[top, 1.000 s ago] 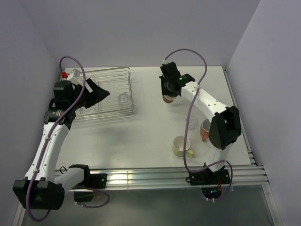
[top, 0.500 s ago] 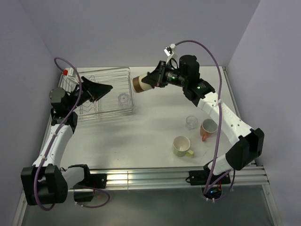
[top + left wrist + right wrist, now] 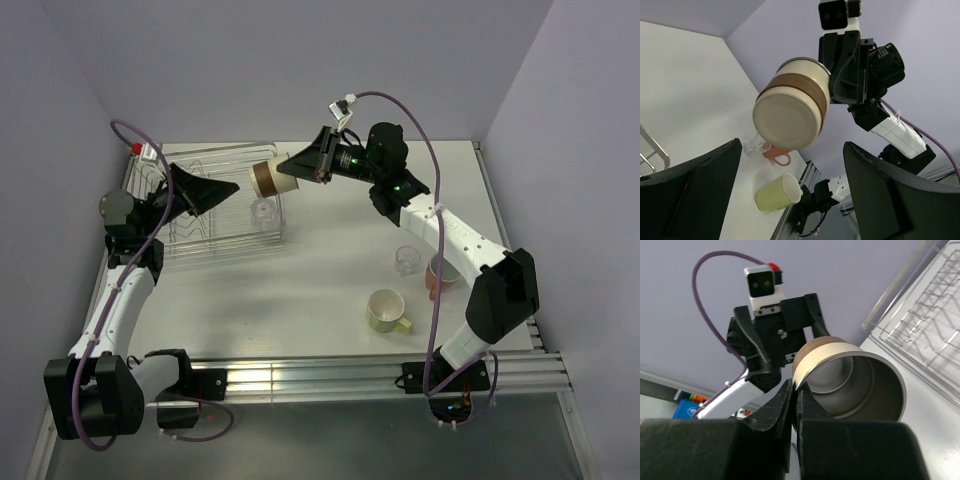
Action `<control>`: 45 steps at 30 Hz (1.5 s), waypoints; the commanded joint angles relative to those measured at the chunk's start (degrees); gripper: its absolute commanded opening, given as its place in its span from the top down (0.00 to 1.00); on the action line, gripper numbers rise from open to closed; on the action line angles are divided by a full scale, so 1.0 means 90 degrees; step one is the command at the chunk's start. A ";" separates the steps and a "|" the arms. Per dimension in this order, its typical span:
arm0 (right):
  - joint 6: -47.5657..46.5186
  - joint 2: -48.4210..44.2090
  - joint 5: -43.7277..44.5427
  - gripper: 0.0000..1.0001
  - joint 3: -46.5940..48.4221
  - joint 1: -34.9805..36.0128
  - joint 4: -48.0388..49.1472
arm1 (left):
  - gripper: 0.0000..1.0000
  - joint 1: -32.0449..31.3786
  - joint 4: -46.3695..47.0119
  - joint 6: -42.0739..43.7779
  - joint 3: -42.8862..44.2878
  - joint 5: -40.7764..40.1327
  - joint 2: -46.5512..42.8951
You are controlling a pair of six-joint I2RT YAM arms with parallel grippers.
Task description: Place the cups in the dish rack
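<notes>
My right gripper (image 3: 287,168) is shut on the rim of the brown cup (image 3: 267,177), one finger inside its metallic mouth (image 3: 850,382). The cup lies sideways in the air over the right side of the dish rack (image 3: 228,244), its cream base (image 3: 787,119) facing my left gripper (image 3: 228,192). That gripper stands open just left of the cup, not touching it. One clear glass (image 3: 262,211) stands inside the rack. On the table at the right are another clear glass (image 3: 407,260), the orange mug (image 3: 440,275) and the yellow-green mug (image 3: 387,311).
The rack's wire prongs (image 3: 927,322) fill the table's back left. My left arm's red-and-white wrist camera is above the rack's far left corner. Walls close in the table on the left, back and right. A metal rail (image 3: 330,375) runs along the near edge.
My right arm has swung the brown cup left from mid-table to over the rack's right side, tipping it sideways. My left gripper has lifted, turned toward the cup and opened wider.
</notes>
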 commanded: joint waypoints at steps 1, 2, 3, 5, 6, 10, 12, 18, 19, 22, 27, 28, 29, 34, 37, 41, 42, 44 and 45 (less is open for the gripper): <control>0.0331 0.0039 -0.0198 1.00 0.0179 0.0172 0.0793 | 0.10 0.0008 -0.0285 0.0462 0.0323 0.0170 -0.0177; 0.0340 0.0059 -0.0198 1.00 0.0189 0.0192 0.0813 | 0.10 0.0008 -0.0286 0.0462 0.0342 0.0219 -0.0177; 0.0399 0.0117 -0.0207 1.00 0.0209 0.0192 0.0832 | 0.10 0.0008 -0.0315 0.0501 0.0352 0.0239 -0.0167; 0.0438 0.0176 -0.0237 1.00 0.0296 0.0231 0.0871 | 0.10 0.0008 -0.0567 0.0666 0.0430 0.0229 -0.0167; 0.0467 0.0225 -0.0237 1.00 0.0316 0.0251 0.0881 | 0.10 0.0008 -0.0617 0.0696 0.0440 0.0229 -0.0167; 0.0585 0.0332 -0.0256 1.00 0.0414 0.0329 0.0998 | 0.10 0.0008 -0.0647 0.0726 0.0430 0.0229 -0.0167; 0.0662 0.0401 -0.0247 1.00 0.0443 0.0378 0.1056 | 0.10 0.0008 -0.0579 0.0687 0.0440 0.0258 -0.0157; 0.1091 0.0586 -0.0266 1.00 0.0424 0.0417 0.1623 | 0.10 -0.0012 -0.0637 0.0735 0.0459 0.0356 -0.0138; 0.1141 0.0606 -0.0276 1.00 0.0453 0.0436 0.1730 | 0.10 -0.0012 -0.0763 0.0793 0.0469 0.0337 -0.0148; 0.1190 0.0694 -0.0286 1.00 0.0550 0.0495 0.1731 | 0.10 -0.0012 -0.0823 0.0853 0.0469 0.0337 -0.0128; 0.1239 0.0821 -0.0286 1.00 0.0648 0.0583 0.1789 | 0.10 -0.0051 -0.0823 0.0862 0.0498 0.0288 -0.0118; 0.1258 0.0840 -0.0286 1.00 0.0668 0.0583 0.1809 | 0.10 -0.0061 -0.0823 0.0862 0.0508 0.0288 -0.0109; 0.1268 0.0870 -0.0286 1.00 0.0678 0.0593 0.1828 | 0.10 -0.0061 -0.0823 0.0862 0.0518 0.0298 -0.0099; 0.1356 0.0958 -0.0295 1.00 0.0746 0.0632 0.1936 | 0.10 -0.0119 -0.0823 0.0862 0.0508 0.0268 -0.0089; 0.1327 0.1016 -0.0305 1.00 0.0785 0.0661 0.1868 | 0.11 -0.0119 -0.0823 0.0862 0.0499 0.0249 -0.0109; 0.1317 0.1133 -0.0305 1.00 0.0824 0.0720 0.1867 | 0.12 -0.0119 -0.0745 0.0765 0.0518 0.0249 -0.0138; 0.1327 0.1153 -0.0305 1.00 0.0834 0.0720 0.1858 | 0.12 -0.0119 -0.0735 0.0765 0.0518 0.0239 -0.0138; 0.1337 0.1192 -0.0315 1.00 0.0853 0.0739 0.1887 | 0.13 -0.0119 -0.0735 0.0755 0.0528 0.0220 -0.0167; 0.1337 0.1211 -0.0315 1.00 0.0863 0.0739 0.1887 | 0.13 -0.0119 -0.0725 0.0755 0.0528 0.0220 -0.0177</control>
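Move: The right hand holds the banded cup pinched at its rim, base pointing left; it is bound for the open left gripper, about 12 cm to its left, 3 cm back and 3 cm lower. Below the right hand, the glass in the rack lies some 12 cm ahead, 10 cm left and 33 cm down. From the left hand, the cup's middle is roughly 5 cm ahead, 9 cm right and 2 cm up, while the rack's middle is about 19 cm ahead, 13 cm left and 30 cm below. The right hand carries the banded cup base first to the left, about 6 cm at an easy pace and near enough level, towards the waiting left gripper, turning some 10 degrees counter-clockwise and keeping its shut pinch on the rim. The left hand stays almost in place high over the table, fingers still wide open and pointing at the cup's base, which comes in between its fingertips without a clear sign of their touching it. ##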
